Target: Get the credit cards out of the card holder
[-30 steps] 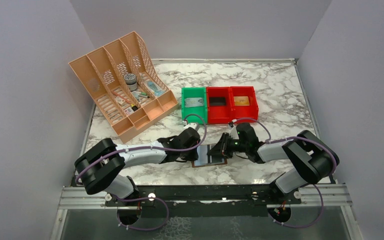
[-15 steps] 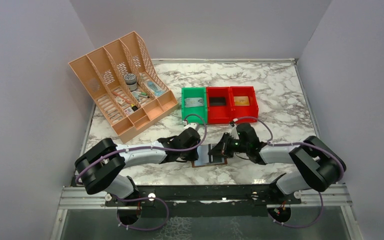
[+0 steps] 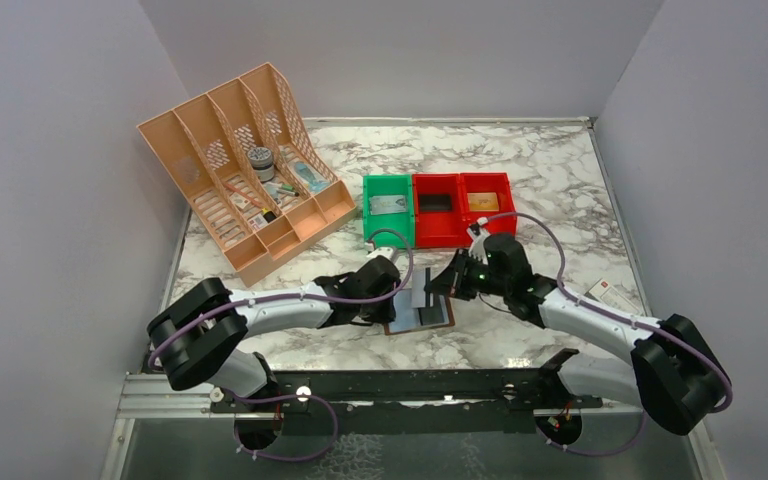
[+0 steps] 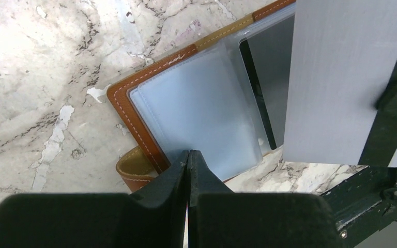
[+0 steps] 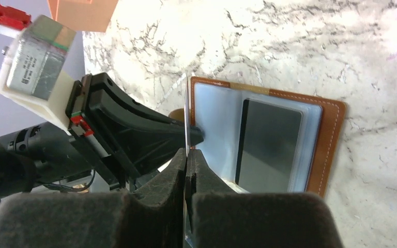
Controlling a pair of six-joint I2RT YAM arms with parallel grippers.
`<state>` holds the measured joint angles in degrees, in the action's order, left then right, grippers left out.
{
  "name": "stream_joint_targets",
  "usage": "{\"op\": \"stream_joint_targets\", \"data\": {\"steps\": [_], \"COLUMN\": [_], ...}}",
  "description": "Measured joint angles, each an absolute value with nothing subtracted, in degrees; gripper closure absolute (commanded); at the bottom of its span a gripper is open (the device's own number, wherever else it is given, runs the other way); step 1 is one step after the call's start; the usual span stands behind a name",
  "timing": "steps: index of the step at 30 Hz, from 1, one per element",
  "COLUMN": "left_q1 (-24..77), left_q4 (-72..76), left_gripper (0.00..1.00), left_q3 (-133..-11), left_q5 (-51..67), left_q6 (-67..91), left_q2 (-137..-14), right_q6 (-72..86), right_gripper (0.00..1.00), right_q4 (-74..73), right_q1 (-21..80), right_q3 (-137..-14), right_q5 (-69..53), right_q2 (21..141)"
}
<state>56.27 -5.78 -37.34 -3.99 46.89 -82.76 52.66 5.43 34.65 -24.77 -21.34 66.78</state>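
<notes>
The brown card holder (image 3: pixel 440 318) lies open on the marble near the front edge, its pale blue lining (image 4: pixel 201 113) facing up. My left gripper (image 4: pixel 188 154) is shut, and its tips press on the lining near the snap tab (image 4: pixel 134 173). My right gripper (image 5: pixel 186 151) is shut on a grey credit card (image 4: pixel 341 77), seen edge-on (image 5: pixel 186 113) in the right wrist view. It holds the card up, just above the holder (image 5: pixel 333 139). A darker card (image 5: pixel 269 147) sits in the holder's right pocket. In the top view the lifted card (image 3: pixel 420 292) stands between the two grippers.
A green bin (image 3: pixel 388 208) holding a card and two red bins (image 3: pixel 463 207) stand behind the holder. A peach desk organiser (image 3: pixel 245 170) fills the back left. A small white-and-red box (image 3: pixel 610 293) lies at the right edge.
My right gripper closed on the card and drew it up out of the holder. The right arm's elbow swung out to the right, which uncovered the small box. The left gripper stayed put.
</notes>
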Motion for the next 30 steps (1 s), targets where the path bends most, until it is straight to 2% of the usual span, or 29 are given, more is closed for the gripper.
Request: {"op": "stream_joint_targets", "data": {"steps": [4, 9, 16, 21, 30], "left_q1": [56.3, 56.4, 56.4, 56.3, 53.6], "left_q4": [-7.6, -8.9, -11.9, -15.6, -22.0], "left_gripper": [0.84, 0.75, 0.57, 0.46, 0.17], "left_q3": [-37.3, -37.3, -37.3, -37.4, -40.1], "left_q5": [-4.2, -4.8, -7.7, -10.9, -13.1], "left_q6": [46.7, 46.7, 46.3, 45.2, 41.2], "left_q2": [-81.6, -77.3, -70.2, -66.6, -64.4], "right_q6": [50.9, 50.3, 49.2, 48.0, 44.2], "right_gripper": [0.99, 0.99, 0.99, 0.99, 0.99], "right_q4": [5.3, 6.7, 7.5, 8.0, 4.1], "right_q1": [34.7, 34.7, 34.7, 34.8, 34.8], "right_q3": [-25.9, -25.9, -28.1, -28.9, -30.3], "right_q5": [-21.9, -25.1, -28.2, -29.3, -25.7], "right_q2": [67.7, 74.7, 83.6, 82.9, 73.0]}}
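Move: The card, already out and clamped in the right gripper, hangs about 5 cm ahead of the left hand, 7 cm to its right and 5 cm above; the card holder under the left fingertips has its middle some 6 cm to the right and 1 cm ahead. The green box lies about 24 cm ahead, 1 cm left. From the right hand, the holder's middle is about 3 cm back, 3 cm left and 6 cm below. Open the left gripper to about three-quarters and let the card holder's left edge go, lifting clear by about 7 cm, the later part also swinging 5 cm left and slightly forward. Keep the right fingers shut on the card; dip them about 5 cm towards the holder, then raise them back up, turning the hand a little counter-clockwise. ##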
